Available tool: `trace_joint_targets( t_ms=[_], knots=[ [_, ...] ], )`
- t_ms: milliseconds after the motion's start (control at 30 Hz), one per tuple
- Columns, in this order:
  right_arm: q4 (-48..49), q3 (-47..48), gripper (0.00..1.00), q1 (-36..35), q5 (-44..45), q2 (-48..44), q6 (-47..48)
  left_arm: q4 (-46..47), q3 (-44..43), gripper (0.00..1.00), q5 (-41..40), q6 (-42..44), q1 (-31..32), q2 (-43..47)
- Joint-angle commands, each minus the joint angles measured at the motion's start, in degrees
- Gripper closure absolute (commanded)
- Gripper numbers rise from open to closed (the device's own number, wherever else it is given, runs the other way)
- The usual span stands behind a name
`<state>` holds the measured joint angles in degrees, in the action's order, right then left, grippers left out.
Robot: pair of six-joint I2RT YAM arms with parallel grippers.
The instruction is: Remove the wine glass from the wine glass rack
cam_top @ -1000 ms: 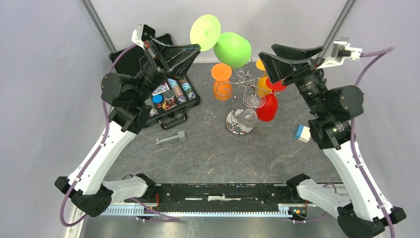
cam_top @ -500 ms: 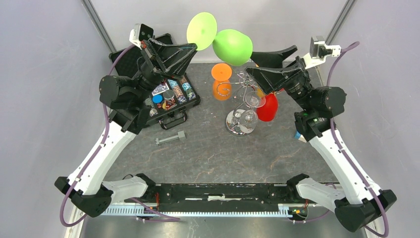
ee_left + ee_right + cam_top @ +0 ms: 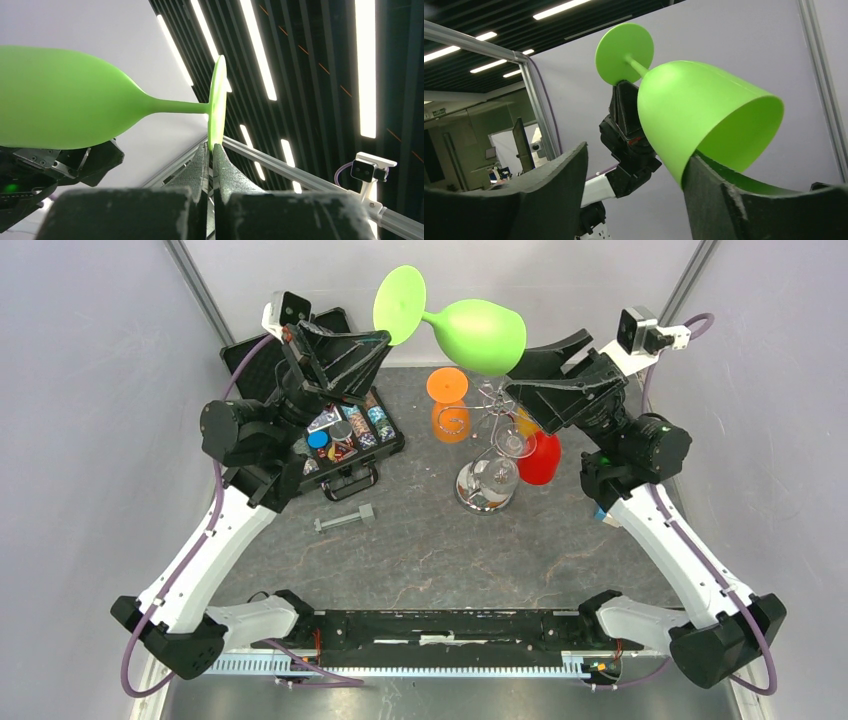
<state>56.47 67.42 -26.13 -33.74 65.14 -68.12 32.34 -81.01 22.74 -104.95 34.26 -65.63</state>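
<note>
A lime green wine glass (image 3: 480,332) hangs on its side in the air, above and behind the chrome wine glass rack (image 3: 487,485). My left gripper (image 3: 385,337) is shut on the edge of the glass's round foot (image 3: 217,100), and the left wrist view shows the thin disc pinched between the pads. My right gripper (image 3: 512,372) stands open at the bowl's mouth. In the right wrist view one finger (image 3: 704,190) reaches inside the rim of the bowl (image 3: 694,105), while the other finger (image 3: 569,180) stays well clear of it.
On the rack hang an orange glass (image 3: 447,405), a red glass (image 3: 540,455), a yellow one (image 3: 527,418) and a clear one (image 3: 512,445). An open black case (image 3: 330,430) of small parts lies at the left, a metal bolt (image 3: 345,520) in front of it. A blue-white block (image 3: 610,508) sits at the right.
My right arm swung in from the right, and one of its fingers now sits in the bowl's mouth. The left gripper tipped the glass further right, still holding the foot.
</note>
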Motion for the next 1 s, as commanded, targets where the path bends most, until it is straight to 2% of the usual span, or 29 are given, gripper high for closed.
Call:
trace_joint_targets(
  t_ms=[0,167,233,267,333,400,433,533,600,700,767,900,967],
  knots=[
    [6.7,3.05,0.34,-1.15,-1.64,0.05,-2.0,1.88,0.81,0.98,1.4,-1.86,0.19,-0.2],
    [7.51,4.07,0.58,-1.48,-0.14,0.18,1.31,0.7,2.29,0.98,2.13,-0.38,0.21,-0.03],
    [6.53,4.61,0.71,-1.47,0.32,-0.08,3.24,0.18,2.99,0.97,2.23,0.38,0.24,0.41],
    [5.47,5.05,0.82,-1.48,0.63,-0.25,4.76,0.16,3.2,0.96,2.07,0.41,0.26,0.49],
    [1.93,5.73,0.99,-1.47,1.64,-1.12,8.11,0.97,3.02,0.88,1.7,1.01,0.19,0.4],
    [-3.12,6.76,1.0,-1.47,2.92,-2.06,12.77,0.41,2.06,0.78,2.11,2.51,0.19,0.17],
    [-6.02,7.55,1.0,-1.46,3.37,-2.39,15.44,0.26,1.69,0.67,2.45,3.16,0.2,0.15],
    [-16.18,10.02,1.0,-1.42,5.83,-3.83,24.85,0.27,2.44,0.25,2.45,4.15,0.11,0.3],
    [-26.95,14.23,1.0,-1.47,9.25,-4.34,34.19,0.26,3.4,0.11,2.3,5.58,0.12,0.49],
    [-50.69,27.68,1.0,-1.46,19.53,-0.87,50.45,-0.09,5.83,0.04,2.92,7.68,0.02,0.88],
    [-62.97,37.73,1.0,-1.53,27.02,3.22,60.03,-0.22,7.64,0.03,3.88,9.38,-0.16,1.01],
    [-73.98,44.43,1.0,-1.47,45.74,6.47,71.23,-2.99,10.08,0.0,6.63,16.71,-0.93,1.62],
    [-79.49,47.22,1.0,-1.46,55.02,7.85,74.59,-8.23,10.37,0.0,6.9,22.91,-1.38,2.79]
  ],
)
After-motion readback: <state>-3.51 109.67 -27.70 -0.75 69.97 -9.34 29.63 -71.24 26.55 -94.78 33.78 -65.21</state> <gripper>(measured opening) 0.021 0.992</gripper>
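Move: The green wine glass hangs in the air with its foot still pinched by the left hand; its middle is about 7 cm to that hand's right, 4 cm ahead and 1 cm lower. From the right hand, whose open fingers straddle the rim, its middle lies some 6 cm left, 3 cm ahead and 5 cm up. Below the right hand hang the red glass, roughly 21 cm ahead, 14 cm right and 32 cm down, and the orange glass, 28 cm ahead, 5 cm left and 33 cm down. The right fingers close on the rim of the green glass, one inside the bowl, as the hand eases back and up about 2 cm; then the right hand carries the glass up, forward and to the right, ending some 8 to 9 cm off each way and turned about 60 degrees clockwise. Once the rim is pinched, the left fingers spread wide and let go of the foot, and the left hand sinks about 8 cm with a smaller shift forward and right, towards the rack. ##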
